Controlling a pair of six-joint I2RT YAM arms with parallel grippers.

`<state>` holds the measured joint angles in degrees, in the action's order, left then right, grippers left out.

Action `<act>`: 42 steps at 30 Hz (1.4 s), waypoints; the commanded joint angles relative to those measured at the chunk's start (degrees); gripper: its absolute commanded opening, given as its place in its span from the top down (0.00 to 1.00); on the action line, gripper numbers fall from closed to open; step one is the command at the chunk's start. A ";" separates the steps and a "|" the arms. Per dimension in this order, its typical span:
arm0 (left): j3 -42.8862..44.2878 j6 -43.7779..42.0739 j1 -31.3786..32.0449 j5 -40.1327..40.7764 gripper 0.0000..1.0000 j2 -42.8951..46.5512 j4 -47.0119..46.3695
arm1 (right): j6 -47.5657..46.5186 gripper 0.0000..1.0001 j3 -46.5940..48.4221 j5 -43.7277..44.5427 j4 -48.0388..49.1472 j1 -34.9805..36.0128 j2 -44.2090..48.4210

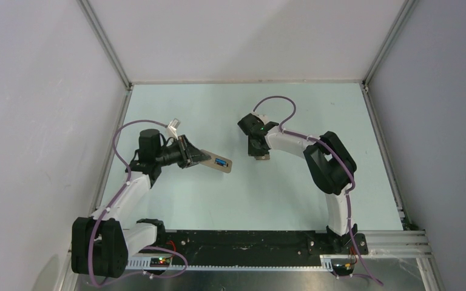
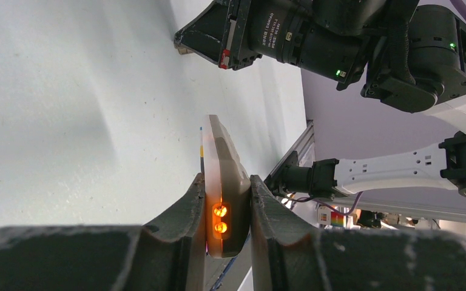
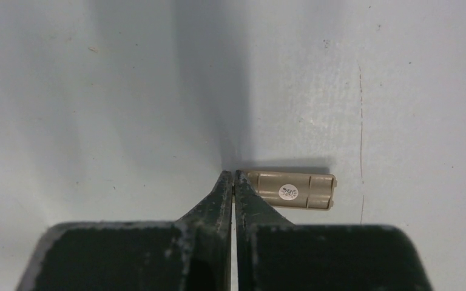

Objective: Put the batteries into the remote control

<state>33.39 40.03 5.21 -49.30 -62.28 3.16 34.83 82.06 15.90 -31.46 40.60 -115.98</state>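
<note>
My left gripper [image 1: 189,153] is shut on one end of the remote control [image 1: 213,160] and holds it level above the table, tan back up. A blue battery [image 1: 221,162] lies in its recessed slot. In the left wrist view the remote control [image 2: 223,163] stands edge-on between the fingers of the left gripper [image 2: 226,212], with two orange lights glowing at its gripped end. My right gripper [image 1: 258,155] points down at the table to the right of the remote. In the right wrist view the right gripper [image 3: 234,176] is shut, its tips at the left end of a tan battery cover [image 3: 294,190] lying flat.
The battery cover [image 1: 262,157] rests on the pale green table [image 1: 291,200] under the right gripper. White walls and aluminium rails [image 1: 106,42] enclose the table on three sides. The right arm's wrist [image 2: 291,36] hangs close beyond the remote's far end.
</note>
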 commanded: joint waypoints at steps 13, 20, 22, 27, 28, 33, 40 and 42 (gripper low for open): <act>3.15 2.33 -0.55 -2.17 1.00 0.30 -1.59 | 2.66 1.00 1.70 -10.99 -1.47 -1.57 16.48; 6.09 7.25 -0.52 -5.57 1.00 0.23 -2.72 | 6.63 1.00 1.63 -16.84 -2.21 -1.36 28.51; 6.88 9.24 -0.48 -6.26 1.00 0.03 -2.86 | 7.98 1.00 1.61 -18.65 -1.52 -1.34 31.84; 8.07 17.56 -0.42 -7.62 1.00 -0.08 -7.89 | 11.13 1.00 1.44 -21.96 3.30 -0.30 38.33; 8.22 18.60 -0.39 -7.81 1.00 0.15 -8.42 | 11.57 1.00 1.39 -22.67 5.04 -0.10 38.97; 10.87 25.99 -0.30 -8.79 1.00 1.48 -11.11 | 16.84 1.00 0.54 -25.34 14.21 1.90 42.81; 14.51 33.20 -0.10 -7.10 1.00 3.70 -13.14 | 20.28 1.00 -0.67 -24.09 25.91 7.06 42.67; 15.41 34.76 0.16 -6.98 1.00 4.10 -14.27 | 21.84 1.00 -0.68 -24.57 28.26 7.99 42.20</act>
<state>45.04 69.12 5.13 -55.72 -60.51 -6.37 52.66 81.49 -7.66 -12.23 47.07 -73.34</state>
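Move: The right hand's shut fingers already hold one end of the battery cover, which lies on the table with its middle about 3 cm to the hand's right, level in depth and a centimetre or so lower. The remote's open battery bay, batteries in, hangs some 9 cm back, 11 cm left and 11 cm above that hand. From the left hand, which grips the remote, the cover lies about 9 cm ahead, 19 cm right and 14 cm down. Keeping its pinch on the end of the battery cover, the right hand lifts it high off the table, nearly 40 cm up, drawing back about 11 cm and left by 7 or 8 on the way, while its fingers swing some 65 degrees from pointing down to pointing left, over towards the remote. After a short wait the left hand, still gripping the remote, raises it about 13 cm to join in and tips its free end upward by around 20 degrees. ##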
